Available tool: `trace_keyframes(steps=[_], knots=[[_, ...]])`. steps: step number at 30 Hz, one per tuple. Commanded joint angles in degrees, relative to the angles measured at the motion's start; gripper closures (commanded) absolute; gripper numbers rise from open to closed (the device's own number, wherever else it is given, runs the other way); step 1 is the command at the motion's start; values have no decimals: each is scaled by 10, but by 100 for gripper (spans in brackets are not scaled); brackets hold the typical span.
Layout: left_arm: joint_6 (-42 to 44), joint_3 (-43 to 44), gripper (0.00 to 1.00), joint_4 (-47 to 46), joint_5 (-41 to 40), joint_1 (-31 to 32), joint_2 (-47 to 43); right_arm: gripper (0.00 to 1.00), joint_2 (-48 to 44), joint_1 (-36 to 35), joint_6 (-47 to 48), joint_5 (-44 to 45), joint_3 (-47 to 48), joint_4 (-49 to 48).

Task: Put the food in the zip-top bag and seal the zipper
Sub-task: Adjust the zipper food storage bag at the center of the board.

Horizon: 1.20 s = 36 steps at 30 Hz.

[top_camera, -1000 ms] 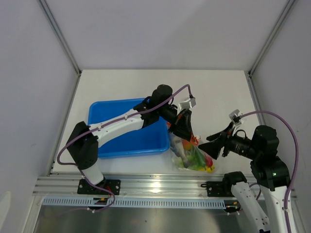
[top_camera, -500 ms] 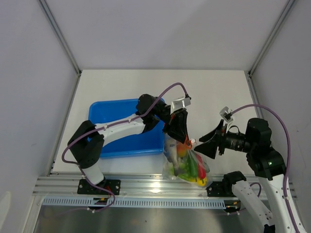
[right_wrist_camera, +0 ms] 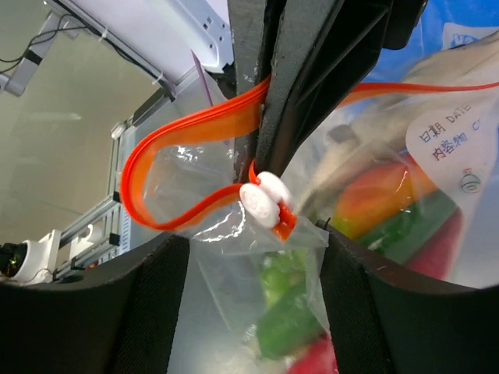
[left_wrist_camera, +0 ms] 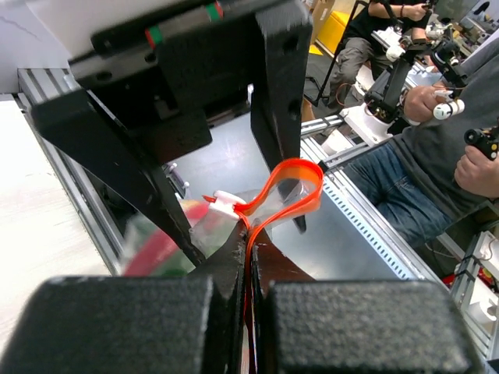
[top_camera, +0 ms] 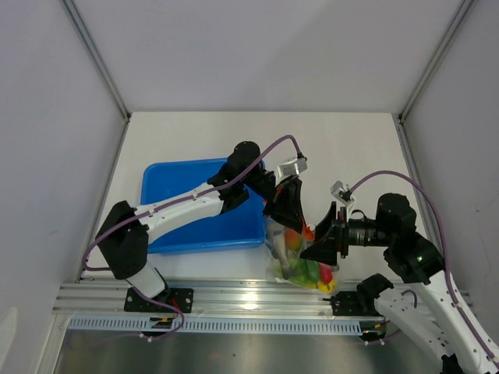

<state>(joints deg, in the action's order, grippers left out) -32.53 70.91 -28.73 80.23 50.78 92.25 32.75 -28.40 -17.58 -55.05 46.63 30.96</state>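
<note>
The clear zip-top bag [top_camera: 300,261] hangs over the table's near edge, with the food [right_wrist_camera: 290,312] inside: green, orange and red pieces. My left gripper [top_camera: 285,212] is shut on the red-orange zipper [left_wrist_camera: 282,187] at the bag's mouth. Beside that grip the strip bows out in an open loop [right_wrist_camera: 148,167]. A white slider [right_wrist_camera: 263,199] sits on the zipper just below the left fingers [right_wrist_camera: 300,86]. My right gripper [top_camera: 310,243] is open. Its fingers [right_wrist_camera: 148,312] stand on either side of the bag's upper corner, under the slider, without pinching it.
A blue tray [top_camera: 175,175] lies on the table to the left of the bag, partly under the left arm. The aluminium rail [top_camera: 234,296] runs along the near edge, right below the hanging bag.
My right gripper has come in leftwards from just beside the bag and now straddles its top corner. The left gripper and bag shifted slightly left and nearer.
</note>
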Motion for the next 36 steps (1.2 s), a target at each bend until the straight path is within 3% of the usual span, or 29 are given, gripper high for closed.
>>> trace_keyframes(steps=[1,5,6,8,10,13,15,16,17,20,22,29,36], knots=[[19,28,99,-12,-18,3,-16,35,-1,-45,-11,68,-12,-40],[18,21,99,-13,-20,4,-22,49,3,-54,-3,118,-15,-55],[18,19,100,-12,-19,4,-22,60,3,-54,0,132,-15,-56],[19,14,100,-10,-17,4,-26,68,-3,-53,4,159,-22,-69],[24,8,99,-6,-17,4,-29,99,-5,-54,0,186,-25,-74],[88,8,99,70,-32,5,-43,100,-6,-54,-10,205,-26,-71],[135,9,91,159,-66,5,-54,100,-17,-53,-13,213,-27,-64],[173,8,79,182,-82,5,-59,100,-21,-54,-15,219,-25,-52],[188,-1,50,200,-102,5,-78,100,-24,-54,-12,217,-23,-45],[232,-45,14,238,-181,9,-125,100,-24,-54,-9,197,-15,-15],[244,-71,1,240,-235,12,-168,100,-21,-55,-13,184,-11,3],[243,-211,1,217,-506,29,-325,100,-38,-59,-10,179,-17,38],[257,-263,0,256,-549,32,-361,100,-45,-61,-21,156,-19,32]])
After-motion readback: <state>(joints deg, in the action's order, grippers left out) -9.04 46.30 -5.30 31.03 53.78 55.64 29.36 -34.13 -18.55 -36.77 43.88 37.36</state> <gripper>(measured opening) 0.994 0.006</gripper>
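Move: The zip bag's slider corner lies about 2 cm ahead and 2 cm to the left of the right hand, between its open fingers and level with them. The food in the bag hangs about 5 cm back, 1 cm left and 9 cm below that hand. From the left hand, still shut on the orange rim, the slider is some 2 cm back and 2 cm right, and the blue tray's middle about 30 cm left, 6 cm ahead, 13 cm down. The bag's slider corner passes from the left hand to the right: the right hand eases forward about 3 cm while its fingers close on the film just below the slider, then sinks and draws back a little, keeping the pinch. Only after that grip is made do the left fingers open wide and let go of the rim, that hand heading left about 6 cm and a little forward, turning some 45 degrees counter-clockwise. ##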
